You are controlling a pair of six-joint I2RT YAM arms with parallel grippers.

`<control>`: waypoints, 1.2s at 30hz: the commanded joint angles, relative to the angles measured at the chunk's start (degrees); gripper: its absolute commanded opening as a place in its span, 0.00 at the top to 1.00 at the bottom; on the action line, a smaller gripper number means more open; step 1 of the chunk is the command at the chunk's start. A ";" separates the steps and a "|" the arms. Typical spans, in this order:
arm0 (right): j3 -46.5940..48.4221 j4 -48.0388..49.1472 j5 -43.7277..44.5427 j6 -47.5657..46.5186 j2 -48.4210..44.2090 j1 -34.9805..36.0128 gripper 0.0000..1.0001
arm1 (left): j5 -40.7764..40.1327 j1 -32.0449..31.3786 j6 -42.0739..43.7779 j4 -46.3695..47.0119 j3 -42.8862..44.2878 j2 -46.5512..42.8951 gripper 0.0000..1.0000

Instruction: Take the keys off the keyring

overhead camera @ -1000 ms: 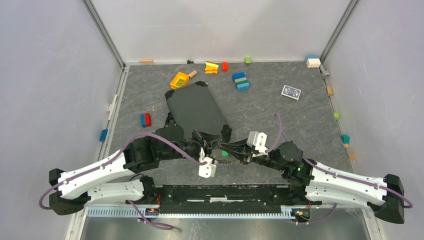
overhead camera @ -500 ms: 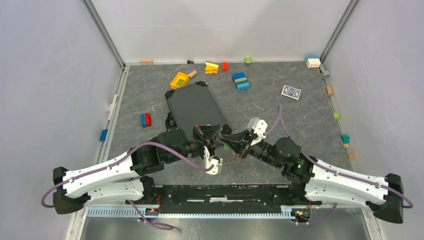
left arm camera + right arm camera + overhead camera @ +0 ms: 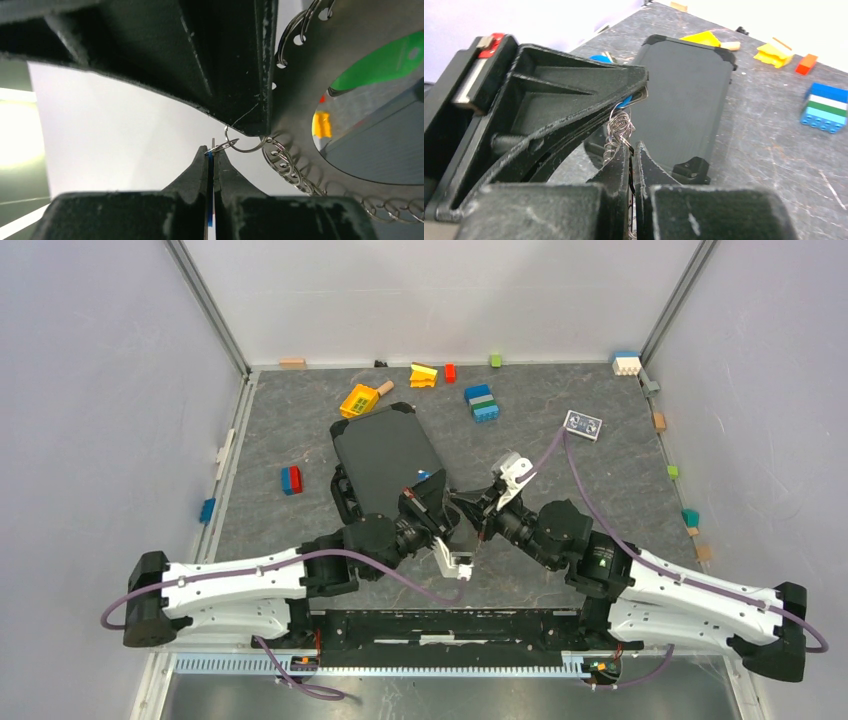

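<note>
Both grippers meet in the air near the front of the black case (image 3: 388, 455). My left gripper (image 3: 212, 152) is shut on a thin blue-headed key (image 3: 210, 185), which hangs by a small wire ring (image 3: 243, 148). This ring links it to the keyring (image 3: 300, 115), a dark flat hoop rimmed with several small rings and carrying a green tag (image 3: 385, 62). My right gripper (image 3: 632, 147) is shut on the hoop's thin dark edge, just below a tangle of small rings (image 3: 620, 127). The other keys are hidden by the fingers. In the top view the left gripper (image 3: 452, 510) and right gripper (image 3: 474, 508) touch tip to tip.
The black case lies flat behind the grippers. Toy bricks are scattered at the back: a yellow one (image 3: 358, 400), a blue-green stack (image 3: 482, 403) and a red-blue one (image 3: 291, 479) at left. A small card (image 3: 582, 424) lies at back right.
Both arms have pushed away from their bases toward the black case, keeping their tips together. The left arm has stretched out toward the back. Both grips have held.
</note>
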 commanded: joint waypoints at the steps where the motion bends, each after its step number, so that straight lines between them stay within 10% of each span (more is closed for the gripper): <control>1: 5.57 -1.83 7.81 -2.93 1.73 0.56 1.00 | -12.14 -1.56 10.80 17.46 -1.09 2.69 0.91; 12: 11.43 2.84 26.71 -16.83 6.42 0.56 1.00 | -16.02 -4.35 19.51 42.70 -4.01 8.59 0.82; 24: 7.93 18.11 22.69 -33.36 1.85 0.54 1.00 | -18.85 -8.27 15.49 50.10 -5.61 11.00 0.55; 31: -2.62 28.39 14.08 -49.01 -6.57 0.53 1.00 | -20.38 -12.11 -0.70 51.17 -5.34 7.24 0.34; 36: -8.69 32.41 6.14 -58.09 -11.04 0.54 1.00 | -17.10 -13.70 -34.97 28.91 1.64 -0.74 0.26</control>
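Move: My left fingers are still shut on the blue-tagged key, and my right fingers still pinch the keyring's wire, with that key about 2 cm ahead and 2 cm left of them, roughly 1 cm higher. From my left hand, the middle of the keyring hangs some 7 cm below, 4 cm back and 2 cm to the right. The dark case lies about 16 cm ahead, 12 cm left; the brick stack some 36 cm ahead, 11 cm right, both well below. I open my left fingers wide and let go of the blue-tagged key, lifting that hand about 5 cm and then drawing it back a little while it rolls. My right hand keeps its pinch on the wire and carries the keyring away from the left, forward, right and up, easing back late to end some 9 cm higher and 9 cm to the right, fingers tipped up and turned clockwise. ##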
